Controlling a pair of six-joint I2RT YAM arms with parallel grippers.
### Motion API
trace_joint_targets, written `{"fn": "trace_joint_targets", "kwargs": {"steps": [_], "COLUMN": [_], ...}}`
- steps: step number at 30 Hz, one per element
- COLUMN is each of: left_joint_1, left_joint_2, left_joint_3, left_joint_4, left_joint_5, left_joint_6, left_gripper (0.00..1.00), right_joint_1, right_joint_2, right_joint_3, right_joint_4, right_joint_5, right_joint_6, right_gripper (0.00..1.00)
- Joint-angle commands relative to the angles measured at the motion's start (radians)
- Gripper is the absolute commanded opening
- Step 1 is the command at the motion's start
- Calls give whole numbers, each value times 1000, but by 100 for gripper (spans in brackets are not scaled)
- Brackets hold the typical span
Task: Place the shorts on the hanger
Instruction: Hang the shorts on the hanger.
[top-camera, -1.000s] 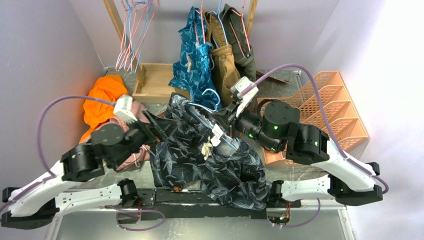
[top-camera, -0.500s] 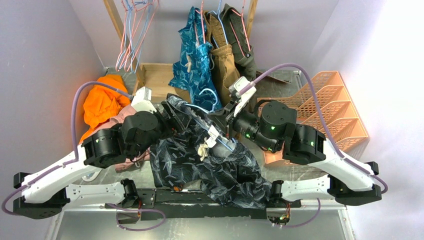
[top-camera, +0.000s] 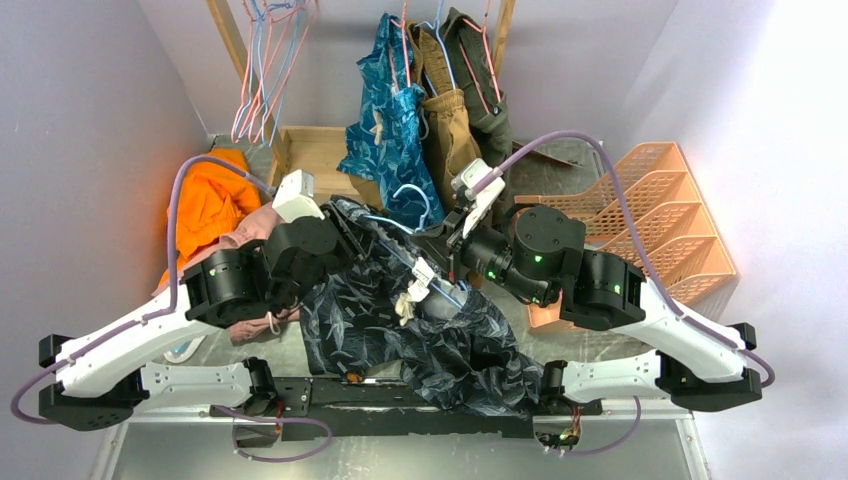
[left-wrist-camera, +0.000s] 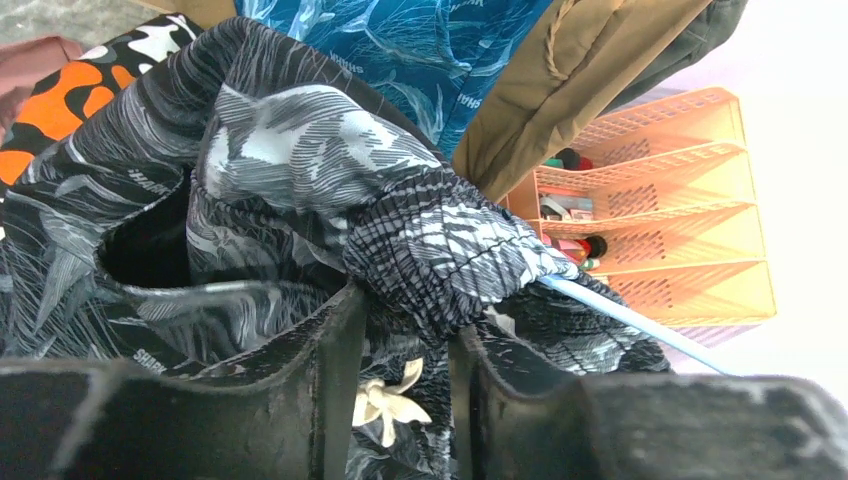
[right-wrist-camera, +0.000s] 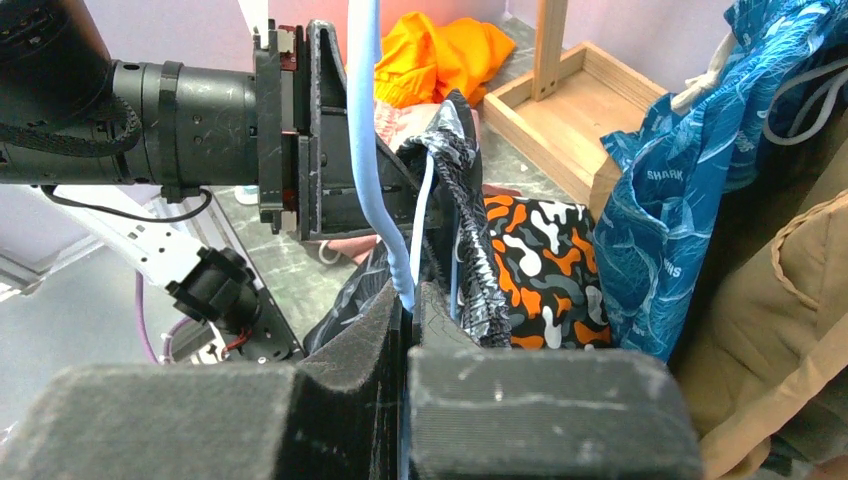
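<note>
The dark leaf-print shorts (top-camera: 430, 340) lie heaped in the middle, with their waist lifted toward the light-blue hanger (top-camera: 392, 246). In the left wrist view the elastic waistband of the shorts (left-wrist-camera: 430, 240) dips between my left gripper's (left-wrist-camera: 400, 330) fingers, which are still closing on it. The cream drawstring (left-wrist-camera: 385, 400) shows behind the jaws, and the hanger wire (left-wrist-camera: 640, 322) comes out of the waistband to the right. My right gripper (right-wrist-camera: 408, 300) is shut on the hanger's wire (right-wrist-camera: 362, 120), with the shorts' waistband (right-wrist-camera: 465, 230) draped just beside it. In the top view the left gripper (top-camera: 348, 226) and the right gripper (top-camera: 442, 248) face each other across the hanger.
Teal-blue shorts (top-camera: 385, 110) and tan garments (top-camera: 450, 130) hang on a rail behind. Pink and red hangers (top-camera: 265, 60) hang at back left over a wooden box (top-camera: 310, 165). An orange cloth (top-camera: 205, 200) lies left, an orange rack (top-camera: 660, 210) right. Blotchy black-orange shorts (right-wrist-camera: 530, 260) lie beneath.
My left arm has swung right to the raised waistband, and its jaws have narrowed onto it. The right gripper has shifted slightly left, still holding the hanger.
</note>
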Motion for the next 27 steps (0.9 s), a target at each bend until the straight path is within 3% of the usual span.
{"fn": "trace_joint_targets", "kwargs": {"steps": [1, 6, 18, 23, 27], "left_joint_1": [5, 5, 5, 5, 5], "left_joint_2": [-1, -14, 23, 104, 218], "left_joint_3": [36, 65, 266, 378, 534], "left_joint_4": [-19, -3, -24, -14, -113], "left_joint_5": [-29, -16, 63, 174, 242], "left_joint_6": [23, 67, 213, 296, 335], "left_gripper": [33, 7, 7, 7, 7], "right_joint_1": [1, 2, 1, 2, 1], "right_joint_2": [-31, -38, -20, -43, -70], "right_joint_3": [0, -1, 28, -6, -18], "right_joint_4": [53, 22, -147, -76, 2], "right_joint_5": [-1, 10, 29, -46, -134], "right_joint_6": [16, 7, -19, -19, -29], "right_gripper": [0, 0, 0, 0, 0]}}
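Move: The shorts' waistband edge lies between the left hand's half-open fingers, only some 2 cm ahead and 1 cm to the right, about 1 cm below. The hanger's neck, held by the right hand, is about 12 cm to the left hand's right, 5 cm back and 8 cm above it; the blue shark-print garment hangs about 16 cm ahead and 10 cm to the right, roughly level. From the right hand, the waistband edge is some 13 cm left, 7 cm ahead and 9 cm below. Staying in place at first, the left fingers close and pinch the dark waistband, then lift it about 10 cm, ending with a small swing to the right and a clockwise, slightly upward tilt of some 15 degrees. The right hand keeps the hanger gripped by its neck, easing only a centimetre or two right and down. ##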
